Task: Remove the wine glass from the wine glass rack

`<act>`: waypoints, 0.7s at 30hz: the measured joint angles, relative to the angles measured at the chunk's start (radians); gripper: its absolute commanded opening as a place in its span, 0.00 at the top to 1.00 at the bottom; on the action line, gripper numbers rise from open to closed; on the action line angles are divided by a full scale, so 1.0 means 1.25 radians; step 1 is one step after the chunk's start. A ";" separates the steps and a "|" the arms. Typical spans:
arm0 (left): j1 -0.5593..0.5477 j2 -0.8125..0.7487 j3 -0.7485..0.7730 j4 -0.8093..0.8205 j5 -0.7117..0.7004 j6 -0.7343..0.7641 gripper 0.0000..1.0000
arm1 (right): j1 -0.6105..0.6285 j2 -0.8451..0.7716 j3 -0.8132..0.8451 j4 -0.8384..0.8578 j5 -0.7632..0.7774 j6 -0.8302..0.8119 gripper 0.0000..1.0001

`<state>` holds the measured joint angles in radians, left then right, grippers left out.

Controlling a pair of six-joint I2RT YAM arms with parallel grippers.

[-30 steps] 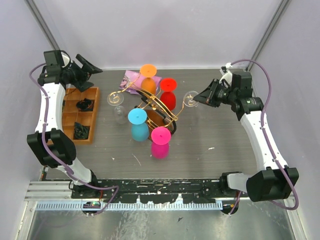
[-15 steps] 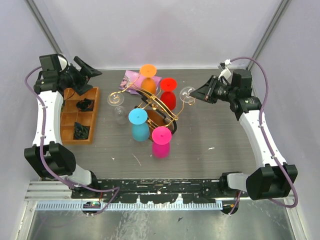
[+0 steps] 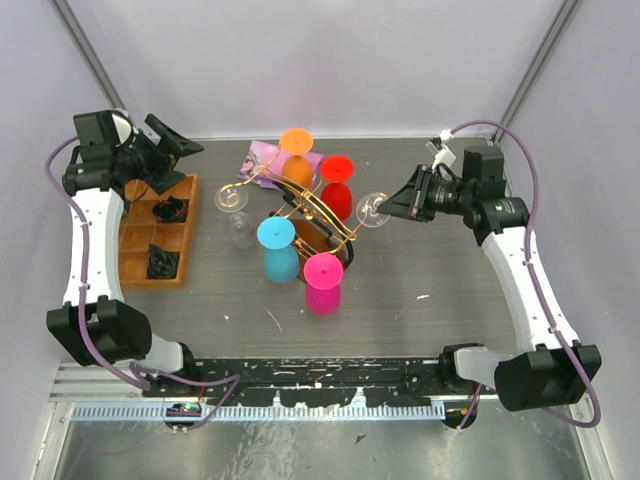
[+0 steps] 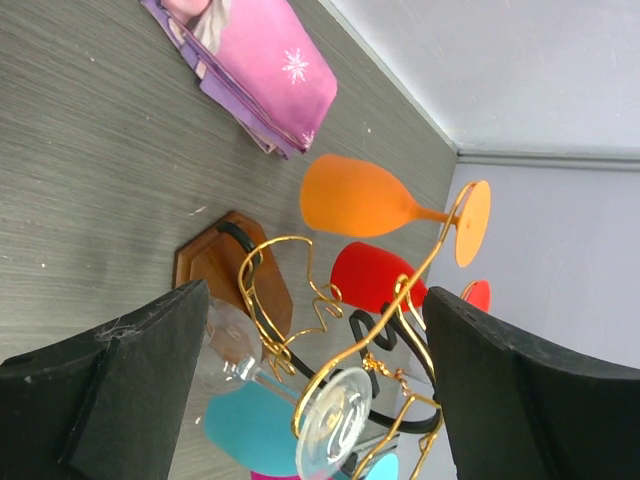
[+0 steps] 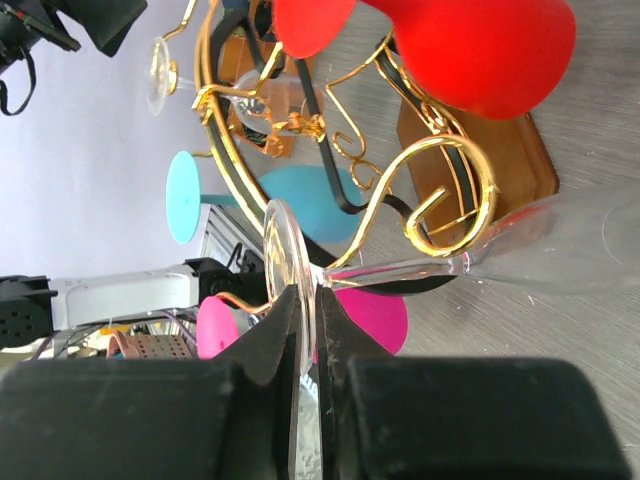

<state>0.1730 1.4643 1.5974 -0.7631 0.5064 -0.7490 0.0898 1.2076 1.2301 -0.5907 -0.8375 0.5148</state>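
Observation:
The gold wire wine glass rack (image 3: 305, 212) stands on its brown wooden base (image 4: 225, 262) mid-table. My right gripper (image 3: 396, 203) is shut on the round foot (image 5: 287, 300) of a clear wine glass (image 3: 374, 206), which hangs upside down at the rack's right end. Its stem (image 5: 400, 268) runs under the rail's curled scroll (image 5: 450, 200), and its bowl (image 5: 570, 250) is low over the table. A second clear glass (image 3: 232, 198) hangs at the rack's left end. My left gripper (image 3: 172, 148) hovers open at the back left, facing that glass's foot (image 4: 335, 420) from a distance.
Orange (image 3: 296, 155), red (image 3: 337, 188), cyan (image 3: 278, 250) and pink (image 3: 322, 285) glasses hang upside down on the rack. An orange compartment tray (image 3: 135, 235) with black items lies at the left edge. A pink packet (image 3: 262, 154) lies behind the rack.
My right gripper has shifted slightly left and nearer with the clear glass. The left arm has risen slightly, its jaws a little wider.

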 measured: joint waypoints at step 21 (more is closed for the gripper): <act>-0.252 -0.021 0.302 -0.230 -0.104 -0.019 0.10 | 0.102 -0.068 0.341 -0.482 0.584 -0.255 0.99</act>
<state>-0.1421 1.4380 1.9743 -1.0512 0.3763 -0.7731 0.2169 1.1221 1.6566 -1.1931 -0.1081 0.1963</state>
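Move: The right hand grips the rim of the clear wine glass's foot; the glass's middle lies about 3 cm left and 9 cm below. The gold hook around its stem is roughly 2 cm left, 1 cm ahead and 3 cm down. The red glass is some 10 cm left and 8 cm ahead, the pink one about 12 cm left and 11 cm back, both somewhat lower. From the empty left hand the held glass is some 36 cm right, 11 cm back and 11 cm lower. Keeping its pinch on the foot, the right hand draws the clear glass back and up by about 4 cm each, then swings it some 9 cm right, away from the hook and the red glass, as the fingers tip down about 30 degrees and turn clockwise. The open left hand rises and goes right about 10 cm each, plus some back, over towards the rack's left side. ##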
